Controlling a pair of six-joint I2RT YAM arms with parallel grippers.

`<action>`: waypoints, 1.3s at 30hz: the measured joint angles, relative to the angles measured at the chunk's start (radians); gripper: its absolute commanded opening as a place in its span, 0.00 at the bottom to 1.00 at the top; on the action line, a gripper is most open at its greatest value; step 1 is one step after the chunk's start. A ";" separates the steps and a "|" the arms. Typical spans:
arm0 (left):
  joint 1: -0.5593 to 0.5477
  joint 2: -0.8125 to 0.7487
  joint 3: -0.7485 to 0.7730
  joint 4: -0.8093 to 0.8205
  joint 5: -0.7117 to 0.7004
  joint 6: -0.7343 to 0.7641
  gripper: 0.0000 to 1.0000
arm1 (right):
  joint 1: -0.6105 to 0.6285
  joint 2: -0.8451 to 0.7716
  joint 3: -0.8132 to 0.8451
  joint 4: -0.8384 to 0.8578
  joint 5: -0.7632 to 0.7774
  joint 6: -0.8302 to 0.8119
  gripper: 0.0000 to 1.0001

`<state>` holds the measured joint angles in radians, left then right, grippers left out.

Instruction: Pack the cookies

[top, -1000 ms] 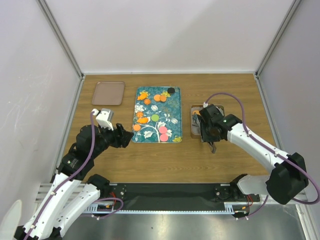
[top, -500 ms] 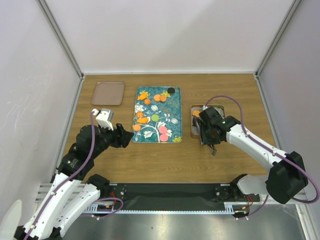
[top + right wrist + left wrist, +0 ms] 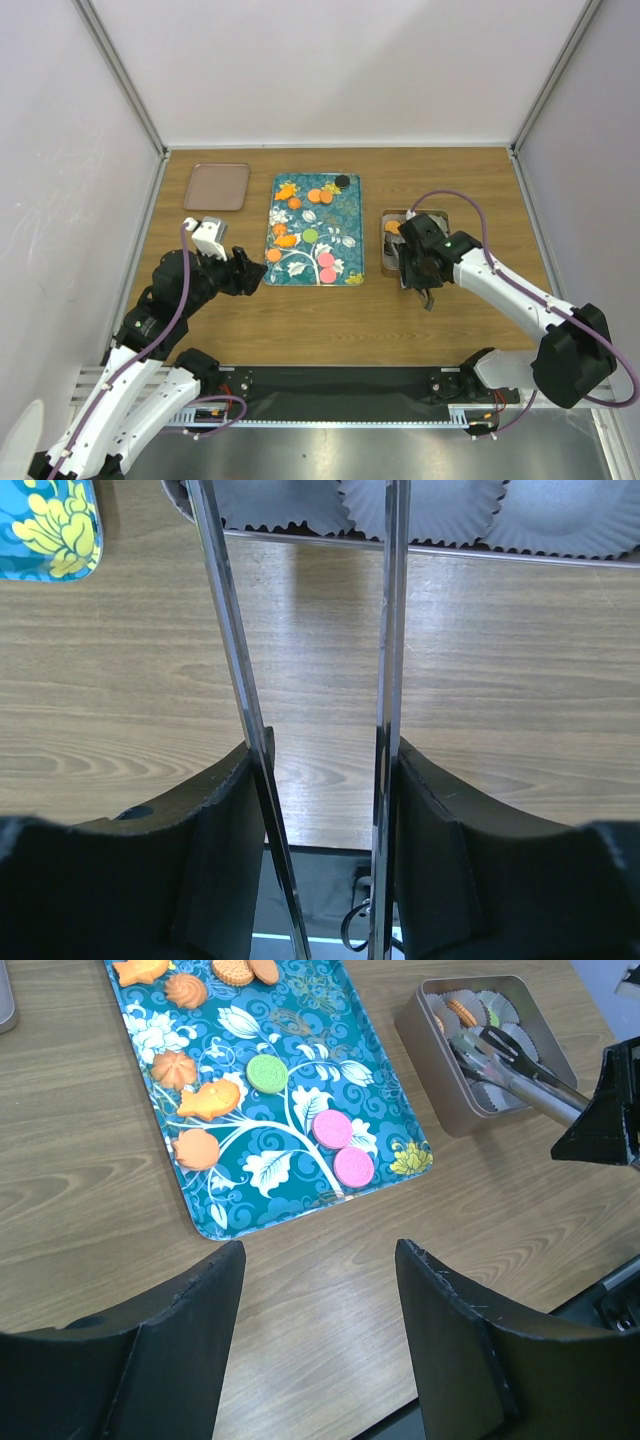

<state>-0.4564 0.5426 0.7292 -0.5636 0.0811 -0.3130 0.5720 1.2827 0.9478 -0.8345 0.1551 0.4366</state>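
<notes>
Several cookies lie on the teal floral tray (image 3: 345, 232): orange (image 3: 320, 195), black (image 3: 342, 181), green (image 3: 310, 236) (image 3: 267, 1072) and pink (image 3: 327, 267) (image 3: 332, 1128). One orange cookie (image 3: 462, 1010) sits in a paper cup inside the metal tin (image 3: 386, 262) (image 3: 425, 1070). My right gripper (image 3: 415, 262) (image 3: 325, 755) is shut on metal tongs (image 3: 225, 630) (image 3: 510, 1065); their two arms stand apart and reach over the tin, tips out of the wrist view. My left gripper (image 3: 250, 272) (image 3: 318, 1255) hovers open and empty over bare wood near the tray's front-left corner.
A brown empty tray (image 3: 217, 186) lies at the back left. White pleated paper cups (image 3: 420, 505) line the tin. Fish-shaped and flower-shaped orange biscuits (image 3: 208, 1100) lie on the floral tray's left half. White walls enclose the table on three sides.
The right gripper has eased wider and the tongs' arms have spread. The right arm has shifted slightly toward the near edge. The left arm has not moved.
</notes>
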 measured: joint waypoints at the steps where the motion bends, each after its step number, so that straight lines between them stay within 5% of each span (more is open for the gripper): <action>1: 0.000 0.000 0.000 0.000 0.000 0.000 0.68 | -0.001 -0.002 0.004 -0.005 0.004 0.000 0.49; 12: 0.000 0.000 0.000 0.000 0.000 0.000 0.68 | 0.043 -0.011 0.209 -0.036 0.049 -0.005 0.47; 25: 0.000 0.000 0.000 0.000 -0.006 0.000 0.68 | 0.254 0.472 0.487 0.034 0.009 -0.080 0.46; 39: 0.000 0.006 0.000 0.000 -0.007 0.000 0.68 | 0.273 0.569 0.498 0.065 -0.006 -0.118 0.48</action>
<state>-0.4564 0.5488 0.7292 -0.5640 0.0738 -0.3130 0.8448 1.8519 1.4456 -0.7696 0.1490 0.3187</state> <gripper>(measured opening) 0.678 0.477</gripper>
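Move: From the right hand, whose tongs reach down into the box, the green cookie on the tray lies about 25 cm to the left and 13 cm ahead, some 9 cm lower. The two pink cookies are about 21 cm to the left, one 8 cm ahead and one 4; the orange fish cookie is 31 cm left, 12 cm ahead. The box's middle sits 10 cm straight ahead. From the left hand, the green cookie is some 17 cm ahead, 10 cm right and 21 cm below. Keeping its hold on the already parted tongs, the right hand lifts them clear of the box by about 7 cm. It then swings some 16 cm left and 5 cm forward over the tray, turning about 20 degrees counter-clockwise, and sinks to slightly below its starting height, bringing the still-open tips down close to the green cookie. ##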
